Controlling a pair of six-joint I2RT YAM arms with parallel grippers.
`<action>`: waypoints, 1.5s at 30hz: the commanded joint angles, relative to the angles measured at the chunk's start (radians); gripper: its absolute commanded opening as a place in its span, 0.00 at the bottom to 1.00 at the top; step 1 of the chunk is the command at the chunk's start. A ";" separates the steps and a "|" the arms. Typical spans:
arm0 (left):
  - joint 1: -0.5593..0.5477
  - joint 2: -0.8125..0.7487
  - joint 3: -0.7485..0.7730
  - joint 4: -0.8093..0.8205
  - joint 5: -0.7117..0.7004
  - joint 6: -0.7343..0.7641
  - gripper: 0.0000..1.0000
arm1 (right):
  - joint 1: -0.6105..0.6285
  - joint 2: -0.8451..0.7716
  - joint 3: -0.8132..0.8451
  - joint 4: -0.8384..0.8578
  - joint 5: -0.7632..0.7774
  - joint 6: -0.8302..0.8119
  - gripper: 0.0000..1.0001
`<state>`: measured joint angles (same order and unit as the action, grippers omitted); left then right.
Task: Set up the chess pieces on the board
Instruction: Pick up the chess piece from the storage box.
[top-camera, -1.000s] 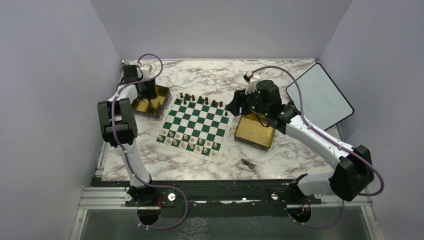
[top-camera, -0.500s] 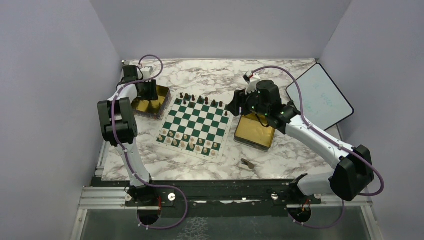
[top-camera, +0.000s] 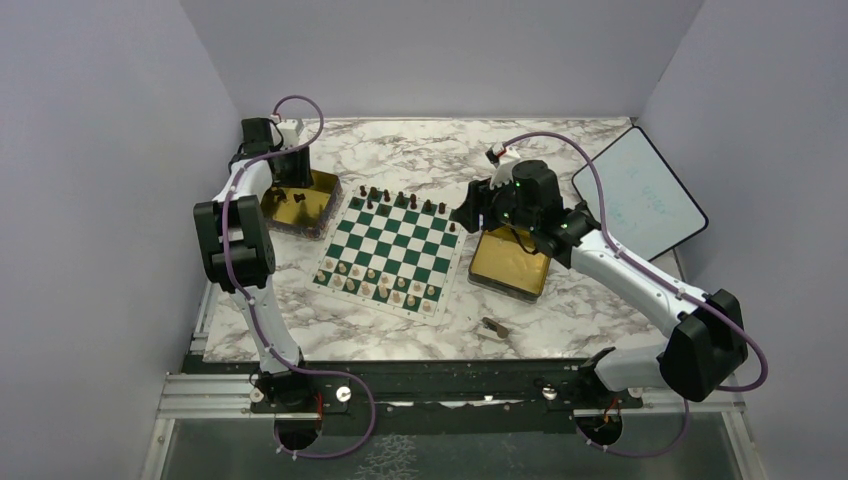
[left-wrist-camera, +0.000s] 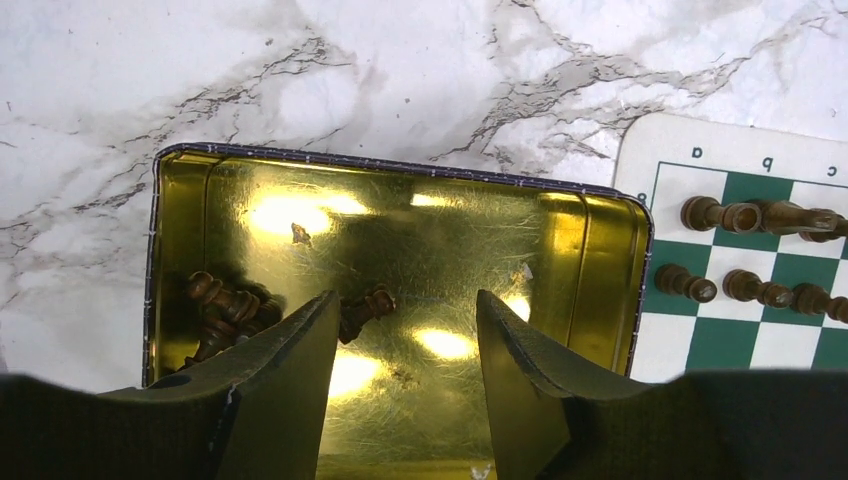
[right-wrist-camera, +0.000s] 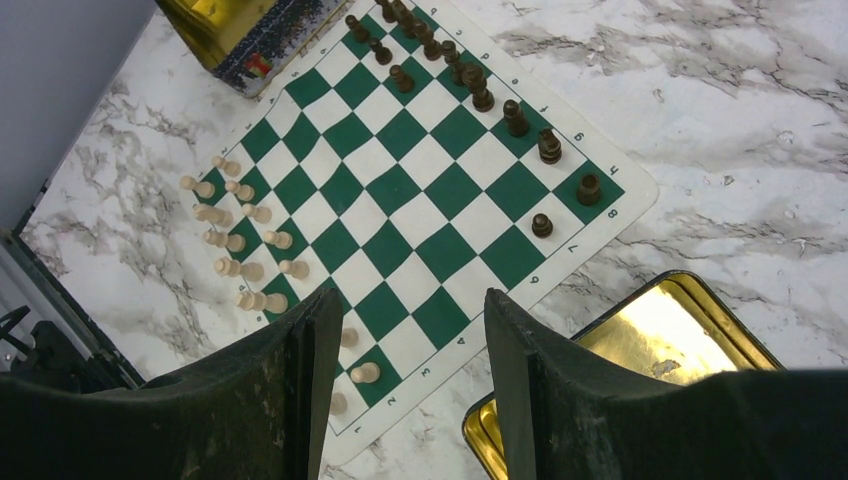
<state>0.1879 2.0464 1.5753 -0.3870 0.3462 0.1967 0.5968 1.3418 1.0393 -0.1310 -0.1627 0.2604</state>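
The board (top-camera: 396, 247) lies mid-table, with dark brown chess pieces (top-camera: 400, 201) along its far rows and pale ones (top-camera: 378, 285) along its near rows. My left gripper (left-wrist-camera: 408, 300) hangs open and empty over the left gold tin (left-wrist-camera: 450, 240). A few dark pieces (left-wrist-camera: 222, 308) lie in that tin's left corner, one (left-wrist-camera: 365, 304) just beside my left finger. My right gripper (right-wrist-camera: 412, 297) is open and empty above the board's right edge (right-wrist-camera: 400, 190), between the pale pieces (right-wrist-camera: 235, 240) and the dark ones (right-wrist-camera: 470, 80). One dark tool-like object lies on the marble table.
A second gold tin (top-camera: 512, 262) sits right of the board, under my right wrist. A black-rimmed white tablet (top-camera: 640, 195) leans at the far right. The left tin (top-camera: 285, 210) is against the board's far-left corner. Grey walls enclose the marble table.
My left gripper has lifted and drawn back a little over the left tin. The right arm and the pieces on the board have not moved.
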 joint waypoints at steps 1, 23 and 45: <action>0.004 0.023 -0.001 0.003 -0.036 0.029 0.54 | 0.008 0.011 0.006 0.019 -0.008 -0.014 0.59; 0.003 0.049 -0.058 0.005 -0.037 0.135 0.53 | 0.006 0.028 0.020 0.010 -0.030 -0.012 0.59; 0.003 0.027 -0.097 0.016 -0.077 0.089 0.29 | 0.008 -0.015 -0.001 0.011 -0.033 -0.010 0.59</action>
<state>0.1879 2.0644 1.4712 -0.3607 0.2619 0.2970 0.5968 1.3556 1.0393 -0.1318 -0.1844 0.2604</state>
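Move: The pawn lying alone in the storage box is about 3 cm back from the left hand, 2 cm to its left and 6 cm down. The pile of dark pieces lies some 7 cm left of that hand and 1 cm back, equally low, and the board's nearest dark piece stands about 14 cm right and 2 cm back. From the right hand, the pawn is roughly 42 cm left, 14 cm ahead and 20 cm below. The left hand sinks about 5 cm, drawing back some 3 cm, its fingers part-closing around the lone pawn. ##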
